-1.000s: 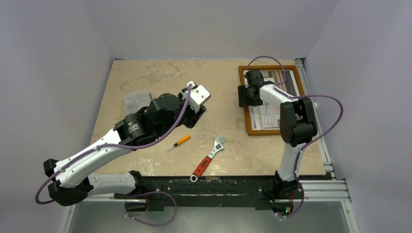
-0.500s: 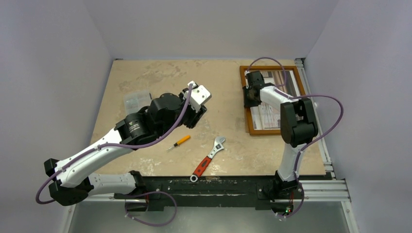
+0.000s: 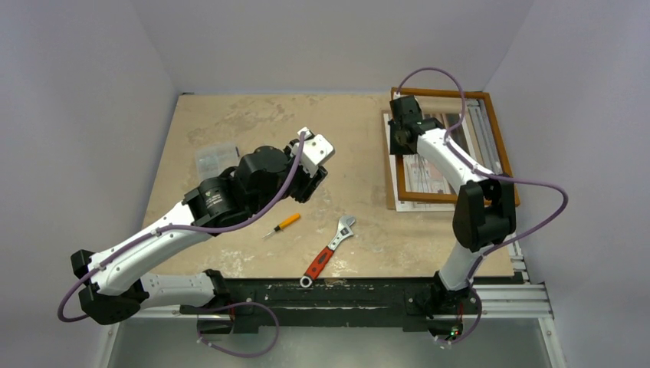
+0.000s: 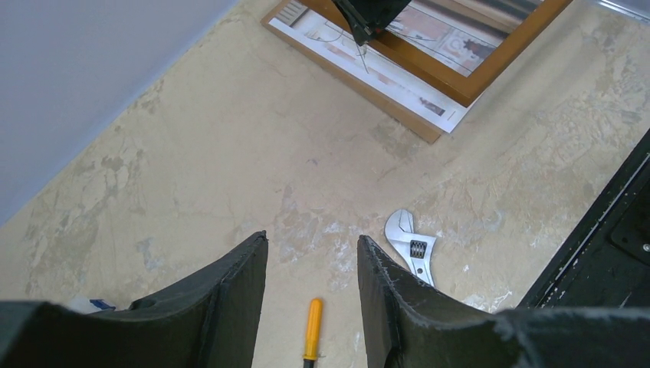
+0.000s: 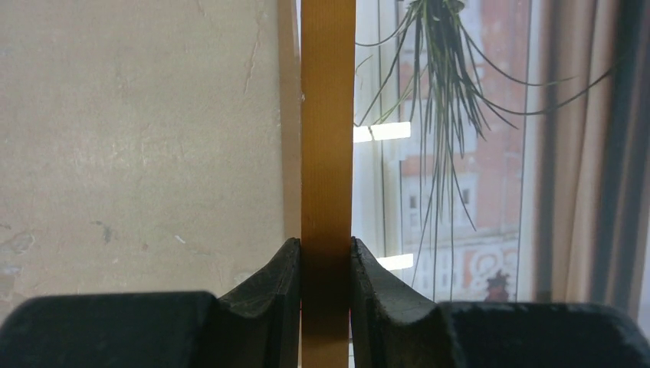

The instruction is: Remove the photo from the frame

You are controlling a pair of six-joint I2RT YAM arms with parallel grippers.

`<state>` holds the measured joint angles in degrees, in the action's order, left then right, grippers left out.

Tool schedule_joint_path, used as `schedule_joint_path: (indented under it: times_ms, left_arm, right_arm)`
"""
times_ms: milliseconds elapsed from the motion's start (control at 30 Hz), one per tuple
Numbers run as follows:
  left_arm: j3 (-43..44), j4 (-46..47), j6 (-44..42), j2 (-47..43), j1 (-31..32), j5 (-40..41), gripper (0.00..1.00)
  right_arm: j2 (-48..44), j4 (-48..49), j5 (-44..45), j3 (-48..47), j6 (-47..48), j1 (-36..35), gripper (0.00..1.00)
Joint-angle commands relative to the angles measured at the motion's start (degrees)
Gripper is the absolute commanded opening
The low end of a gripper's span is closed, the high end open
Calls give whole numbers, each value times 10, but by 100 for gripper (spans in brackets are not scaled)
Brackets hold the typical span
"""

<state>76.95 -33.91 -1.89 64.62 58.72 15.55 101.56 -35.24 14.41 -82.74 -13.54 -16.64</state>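
Observation:
The frame [image 3: 502, 146], with a narrow orange-brown border, is at the far right of the table, raised and shifted off the photo. My right gripper [image 3: 398, 140] is shut on its left border [image 5: 328, 115]; the two fingers press its two sides [image 5: 326, 241]. The photo [image 3: 429, 172] lies below on the table. Its plant and curtains show to the right of the border [image 5: 444, 153], and its pale left and near edges stick out past the frame [image 4: 383, 69]. My left gripper [image 3: 308, 182] is open and empty above the table's middle [image 4: 312, 239].
An orange-handled screwdriver [image 3: 283, 224] and a red-handled wrench [image 3: 329, 251] lie near the front middle; both show below my left fingers [image 4: 313, 330] [image 4: 411, 249]. A clear plastic box [image 3: 215, 157] is at the left. A metal rail [image 3: 521, 264] runs along the right edge.
My right gripper has closed on the frame's left border and lifted it, shifting the frame right and back. The photo's left and near edges now show. The left arm stays still.

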Motion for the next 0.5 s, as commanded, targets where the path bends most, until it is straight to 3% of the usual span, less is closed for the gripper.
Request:
schedule_joint_path:
  times_ms: [0,200,467]
  left_arm:
    - [2,18,14,-8,-4,-10,45]
    - [5,12,30,-15,-4,-10,45]
    - [16,-3,31,-33,-5,16,44]
  right_arm:
    - [-38,7,120,-29,3,-36,0]
    - [4,13,165,-82,36,-77,0]
    - [136,-86,279,-258,-118,-206,0]
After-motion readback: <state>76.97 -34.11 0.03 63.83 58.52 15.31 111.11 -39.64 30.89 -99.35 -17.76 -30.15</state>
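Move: The right hand already holds the empty wooden frame by its left bar, about 10 cm above the table. The bare middle of the table, where the frame is heading, is about 22 cm to that hand's left, level with it fore and aft. The photo lies on its backing roughly 16 cm to its right; the wrench is about 22 cm left and 28 cm back. From the left hand, the bare patch is some 21 cm ahead, 10 cm right and 31 cm below. Keeping its pinch on the frame's left bar, the right hand lifts gently at first, then swings left with gathering speed, about 8 cm, drawing the frame off the photo towards the bare middle of the table. It also rises some 4 cm and drifts 3 cm forward, the wrist tilting about 10 degrees so that the fingers point less steeply down and the hand's left side dips. ##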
